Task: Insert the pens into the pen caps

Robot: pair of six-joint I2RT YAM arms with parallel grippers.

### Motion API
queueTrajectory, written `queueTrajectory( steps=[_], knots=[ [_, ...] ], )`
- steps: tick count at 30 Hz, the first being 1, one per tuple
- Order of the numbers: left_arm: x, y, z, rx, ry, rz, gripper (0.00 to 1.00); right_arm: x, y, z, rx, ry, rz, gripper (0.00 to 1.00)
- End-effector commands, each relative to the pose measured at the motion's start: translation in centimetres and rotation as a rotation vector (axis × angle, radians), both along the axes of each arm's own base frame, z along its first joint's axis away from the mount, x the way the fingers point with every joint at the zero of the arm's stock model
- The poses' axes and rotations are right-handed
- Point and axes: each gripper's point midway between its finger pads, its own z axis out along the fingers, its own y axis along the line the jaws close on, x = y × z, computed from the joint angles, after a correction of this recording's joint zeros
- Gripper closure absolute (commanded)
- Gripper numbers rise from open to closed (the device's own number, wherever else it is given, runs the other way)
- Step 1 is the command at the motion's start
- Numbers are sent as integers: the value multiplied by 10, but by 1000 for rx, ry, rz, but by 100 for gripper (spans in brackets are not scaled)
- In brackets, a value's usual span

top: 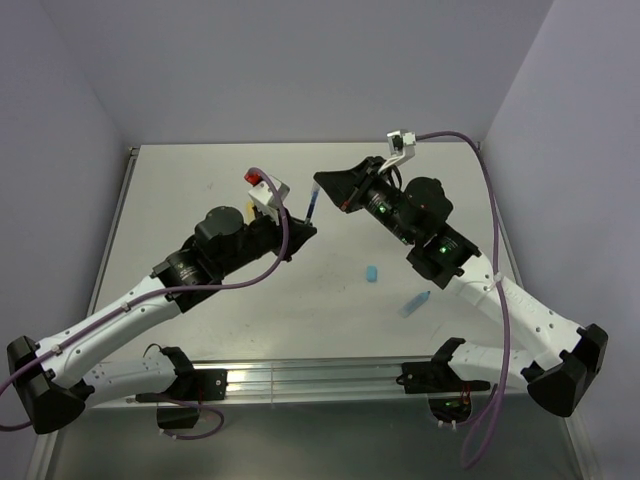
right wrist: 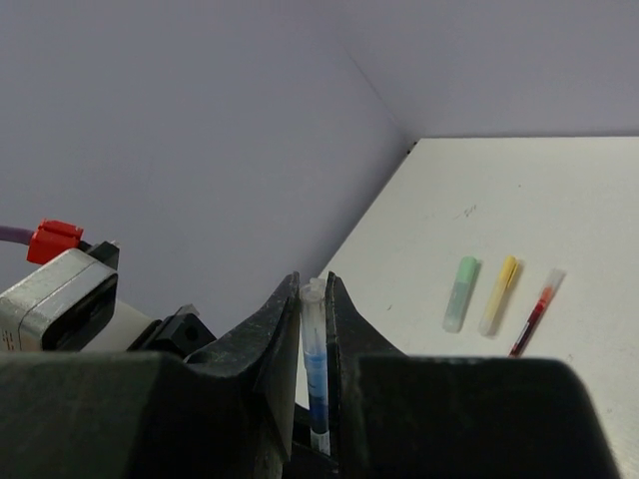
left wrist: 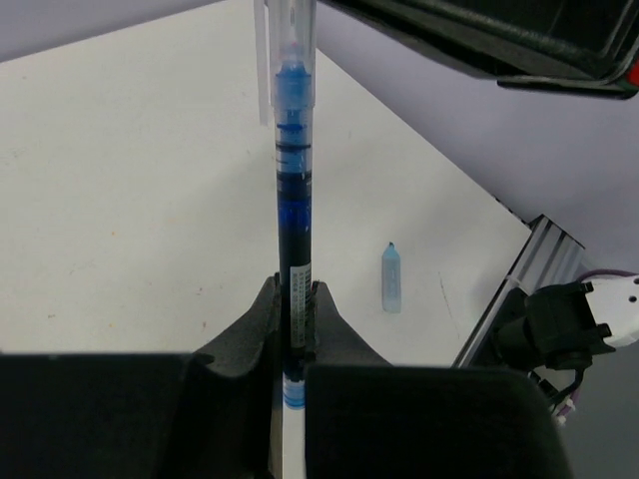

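Note:
A thin dark blue pen [top: 313,207] hangs above the table's middle between both grippers. My left gripper [top: 305,229] is shut on its lower barrel [left wrist: 293,299]. The pen's blue tip end sits inside a clear pen cap [right wrist: 314,309], and my right gripper [top: 321,186] is shut on that cap from the other side. In the right wrist view a pale green marker [right wrist: 460,293], a yellow marker [right wrist: 498,295] and a red pen [right wrist: 534,312] lie side by side on the table. A light blue marker [top: 416,303] and a small light blue cap [top: 372,273] lie nearer the right arm.
The light blue marker [left wrist: 391,279] lies some way back from the table's front aluminium rail [top: 320,378]. Grey-violet walls enclose the table at the back and on both sides. The left arm's body hides the table at the centre left, with a bit of yellow [top: 247,213] showing behind it.

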Motion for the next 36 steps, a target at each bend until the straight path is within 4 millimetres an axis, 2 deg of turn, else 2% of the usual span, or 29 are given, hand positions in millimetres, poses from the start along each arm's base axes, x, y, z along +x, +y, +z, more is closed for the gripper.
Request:
queueTrajectory(
  steps=[1,13,23,27,36],
  knots=[
    [13,16,91,-223,-213,91,100,-44,38,-76,-166,187,222,100],
    [26,32,102,-254,-222,144,100,-65,59,-115,-241,267,257,100],
    [39,51,117,-285,-238,224,100,-77,62,-166,-360,369,202,100],
    [43,53,120,-295,-235,248,100,-75,61,-181,-414,392,142,100],
    [61,63,125,-292,-231,359,100,-84,66,-205,-508,462,118,100]
  ],
)
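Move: The clear pen cap in the right gripper is already over the pen's tip; its middle lies about 3 cm ahead, 1 cm right and 7 cm above the left hand. From the right hand, the held pen's middle is some 3 cm back, 1 cm left and 6 cm below. On the table, roughly 32 cm below the left hand, the blue cap lies 3 cm ahead and 15 cm right, the red pen 19 cm ahead and 10 cm left. Keep the pen pinched in the left gripper and the cap in the right, and lower both hands together about 6 cm while carrying them some 4 cm left, towards the red pen's side of the table. Tip both sets of fingers downward, the left by about 15 degrees, and swing the right hand clockwise as it comes; leave the fingers shut throughout. ##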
